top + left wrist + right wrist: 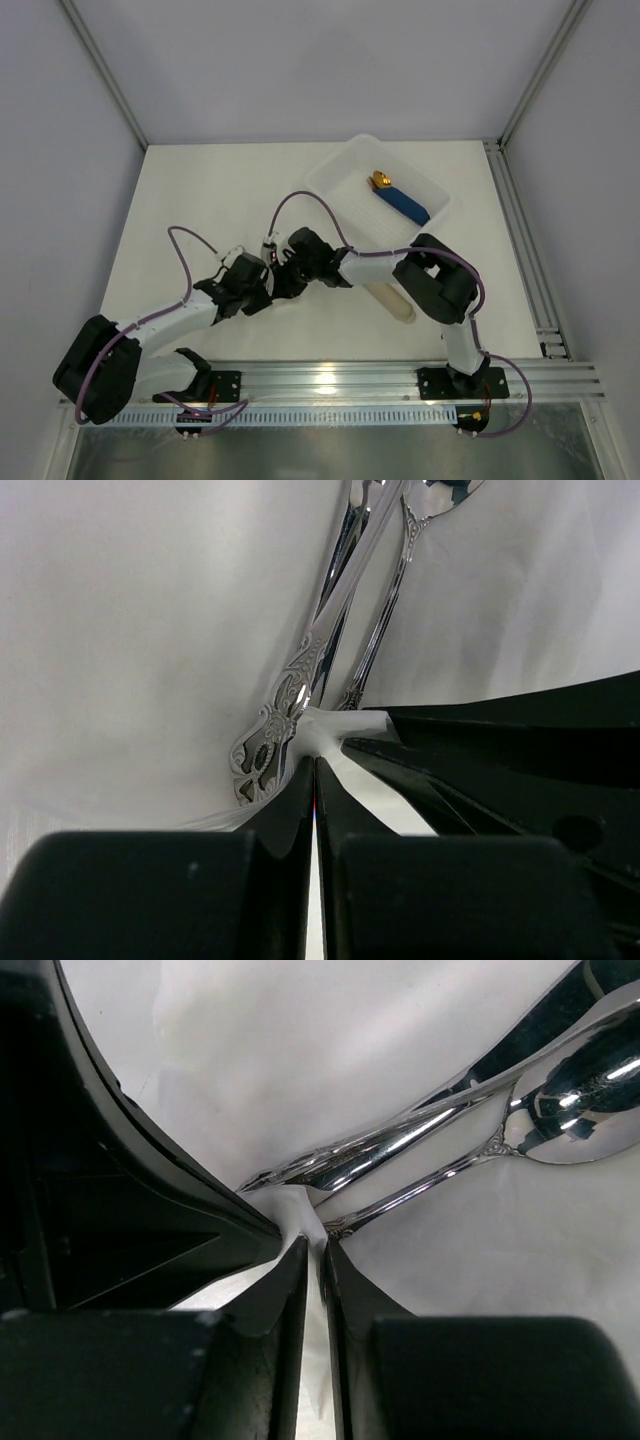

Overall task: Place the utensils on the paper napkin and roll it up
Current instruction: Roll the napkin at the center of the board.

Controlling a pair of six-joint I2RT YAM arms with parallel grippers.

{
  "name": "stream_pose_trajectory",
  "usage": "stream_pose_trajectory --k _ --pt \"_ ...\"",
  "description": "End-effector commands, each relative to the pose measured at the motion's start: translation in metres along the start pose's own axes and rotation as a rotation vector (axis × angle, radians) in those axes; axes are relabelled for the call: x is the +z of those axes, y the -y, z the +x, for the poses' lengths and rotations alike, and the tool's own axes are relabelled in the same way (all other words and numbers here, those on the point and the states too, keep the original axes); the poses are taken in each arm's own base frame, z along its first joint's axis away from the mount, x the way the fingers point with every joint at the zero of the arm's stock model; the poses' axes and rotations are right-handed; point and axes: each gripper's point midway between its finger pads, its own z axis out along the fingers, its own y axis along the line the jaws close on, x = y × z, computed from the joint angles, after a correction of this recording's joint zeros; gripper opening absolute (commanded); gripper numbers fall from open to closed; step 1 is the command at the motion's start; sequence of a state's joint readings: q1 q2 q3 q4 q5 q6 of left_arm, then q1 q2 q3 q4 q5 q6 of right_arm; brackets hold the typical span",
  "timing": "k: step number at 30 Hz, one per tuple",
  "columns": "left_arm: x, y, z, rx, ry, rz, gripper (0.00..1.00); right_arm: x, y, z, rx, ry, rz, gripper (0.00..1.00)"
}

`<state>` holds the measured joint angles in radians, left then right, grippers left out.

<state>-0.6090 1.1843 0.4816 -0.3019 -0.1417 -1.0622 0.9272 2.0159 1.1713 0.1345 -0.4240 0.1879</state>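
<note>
The utensils (300, 680) are slim ornate silver pieces lying together on the white paper napkin (150, 630). A raised peak of the napkin stands beside their handle ends. My left gripper (315, 762) is shut on that peak. From the other side, my right gripper (313, 1244) has its jaws a narrow gap apart, with the same napkin (290, 1210) fold standing between them. The utensils (400, 1145) run off to the upper right, ending in a spoon bowl (580, 1100). In the top view the left gripper (262, 290) and right gripper (285, 275) meet mid-table and hide the utensils.
A white plastic tray (330, 175) stands at the back right and holds a blue-handled gold-tipped piece (405, 203). A beige oblong sleeve (392, 300) lies under the right arm near the front rail. Frame posts rise at both back corners.
</note>
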Motion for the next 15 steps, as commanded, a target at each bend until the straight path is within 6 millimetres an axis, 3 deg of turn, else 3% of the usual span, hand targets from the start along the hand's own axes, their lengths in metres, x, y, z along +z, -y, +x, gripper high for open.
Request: stream_pose_trajectory --k 1,6,9,12,15 --pt "0.005 -0.005 -0.008 -0.001 0.057 -0.017 0.0 -0.009 -0.003 -0.032 0.02 0.067 0.023 0.21" --pt "0.004 -0.006 -0.007 -0.006 0.058 -0.016 0.0 -0.039 0.021 -0.043 0.129 0.091 0.153 0.39" --pt "0.004 -0.005 -0.007 -0.008 0.06 -0.012 0.0 -0.069 0.051 -0.032 0.25 0.078 0.286 0.43" --pt "0.003 -0.004 -0.008 -0.009 0.061 -0.007 0.0 -0.095 0.07 0.0 0.364 0.013 0.382 0.47" --pt "0.002 -0.005 -0.008 -0.009 0.061 -0.007 0.0 -0.1 0.07 0.014 0.445 0.009 0.402 0.67"
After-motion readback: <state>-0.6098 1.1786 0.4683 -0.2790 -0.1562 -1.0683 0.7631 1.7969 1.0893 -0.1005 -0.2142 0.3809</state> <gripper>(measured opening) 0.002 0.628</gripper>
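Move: Right at the right hand's fingertips, about 1 cm to its left and 1 cm below, is the folded napkin flap; the utensils' middle lies some 7 cm ahead and 2 cm left, the beige case about 25 cm to its right and 1 cm nearer. From the left hand, whose shut tips are already down on the fold, the flap is roughly 2 cm ahead and 1 cm right, with the utensils' middle about 10 cm straight ahead. Opening well past half, the right fingers let go of the napkin fold and the hand sweeps away to the right, about 9 cm, and forward some 5 cm, rising slightly once clear, while its wrist turns roughly 25 degrees clockwise. The left hand stays put with its shut fingertips still holding the fold down beside the utensils' handle ends. ##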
